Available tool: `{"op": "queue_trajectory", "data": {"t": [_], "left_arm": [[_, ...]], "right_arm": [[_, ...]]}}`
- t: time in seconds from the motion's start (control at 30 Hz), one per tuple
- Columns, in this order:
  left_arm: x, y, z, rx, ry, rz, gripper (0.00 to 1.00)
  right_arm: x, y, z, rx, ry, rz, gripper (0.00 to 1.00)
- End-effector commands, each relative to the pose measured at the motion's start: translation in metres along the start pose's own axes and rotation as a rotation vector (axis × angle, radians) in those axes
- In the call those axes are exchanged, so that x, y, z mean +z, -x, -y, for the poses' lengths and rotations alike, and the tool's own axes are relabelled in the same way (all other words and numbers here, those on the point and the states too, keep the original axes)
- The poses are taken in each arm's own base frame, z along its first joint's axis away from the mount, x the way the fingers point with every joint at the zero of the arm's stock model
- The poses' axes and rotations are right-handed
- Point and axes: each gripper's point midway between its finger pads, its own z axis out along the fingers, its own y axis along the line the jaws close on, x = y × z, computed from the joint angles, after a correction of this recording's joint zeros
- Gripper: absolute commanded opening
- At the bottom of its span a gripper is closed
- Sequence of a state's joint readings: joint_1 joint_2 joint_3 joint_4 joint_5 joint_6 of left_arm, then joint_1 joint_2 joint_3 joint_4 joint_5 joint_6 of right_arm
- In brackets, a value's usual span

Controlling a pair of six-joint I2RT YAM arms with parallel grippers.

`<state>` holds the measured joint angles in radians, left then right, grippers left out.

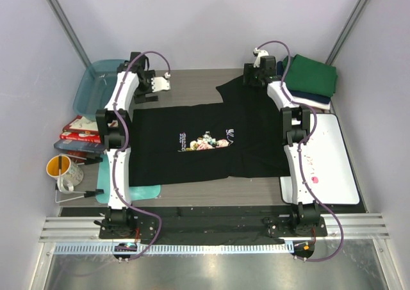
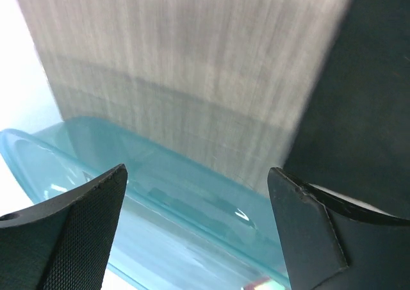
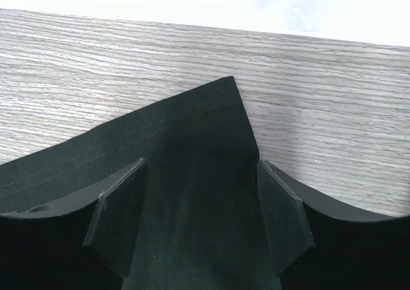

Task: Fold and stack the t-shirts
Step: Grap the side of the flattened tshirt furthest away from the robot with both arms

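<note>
A black t-shirt with a floral print and white script lies spread flat across the middle of the table. One sleeve points toward the back wall. My right gripper hangs open over that sleeve's corner, a finger on either side of it. My left gripper is open and holds nothing, at the far left beside the shirt's edge. Between its fingers only the teal tub shows. Folded t-shirts are stacked at the back right, a green one on top of a navy one.
A teal plastic tub sits at the back left. A white board lies on the right. A teal mat peeks out under the shirt's near left corner. Red boxes and a yellow mug crowd the left edge.
</note>
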<state>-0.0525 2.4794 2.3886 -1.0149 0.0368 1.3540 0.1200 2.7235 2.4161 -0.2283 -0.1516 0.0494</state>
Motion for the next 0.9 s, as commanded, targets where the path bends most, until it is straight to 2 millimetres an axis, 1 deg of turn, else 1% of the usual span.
{"op": "queue_trajectory", "data": {"t": [0.0, 0.1, 0.23, 0.37, 0.5, 0.73, 0.87], "left_arm": [[-0.04, -0.007, 0.01, 0.036, -0.057, -0.033, 0.9], [-0.04, -0.011, 0.021, 0.053, -0.109, -0.042, 0.9], [-0.035, -0.014, 0.029, 0.066, -0.147, -0.047, 0.89], [-0.025, -0.016, 0.035, 0.056, -0.169, -0.045, 0.88], [-0.006, -0.02, 0.045, 0.045, -0.208, -0.05, 0.87], [0.015, -0.025, 0.047, 0.035, -0.211, -0.051, 0.87], [0.022, -0.026, 0.049, 0.034, -0.216, -0.049, 0.87]], "right_arm": [[-0.007, 0.009, -0.014, -0.01, 0.03, -0.001, 0.73], [-0.007, 0.008, -0.014, -0.009, 0.03, -0.003, 0.73], [-0.007, 0.01, -0.016, -0.015, 0.033, 0.001, 0.73], [-0.008, 0.013, -0.018, -0.017, 0.036, 0.007, 0.72], [-0.009, 0.014, -0.018, -0.019, 0.035, 0.007, 0.72], [-0.011, 0.018, -0.019, -0.018, 0.037, 0.013, 0.72], [-0.011, 0.018, -0.019, -0.012, 0.037, 0.014, 0.72]]}}
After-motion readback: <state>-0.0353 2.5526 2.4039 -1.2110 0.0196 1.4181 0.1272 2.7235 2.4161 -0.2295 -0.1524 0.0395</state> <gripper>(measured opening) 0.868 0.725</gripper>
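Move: The t-shirt's far left corner lies about 5 cm back, 2 cm left and 6 cm below the left hand. Beside that hand stands the blue bin, its middle some 16 cm to the left and level fore and aft. The shirt's floral print is roughly 26 cm right and 20 cm back of the left hand. From the right hand, the same far left corner is around 50 cm to the left and 13 cm back. The t-shirt's far left corner is approached by the left hand with its fingers kept wide open: it first draws back about 4.5 cm almost level, tipping its fingers nearer to straight down by some 10 degrees, then sinks nearly 4 cm onto the corner with a slight drift left. The corner ends up between the two fingertips; contact can't be made out. ##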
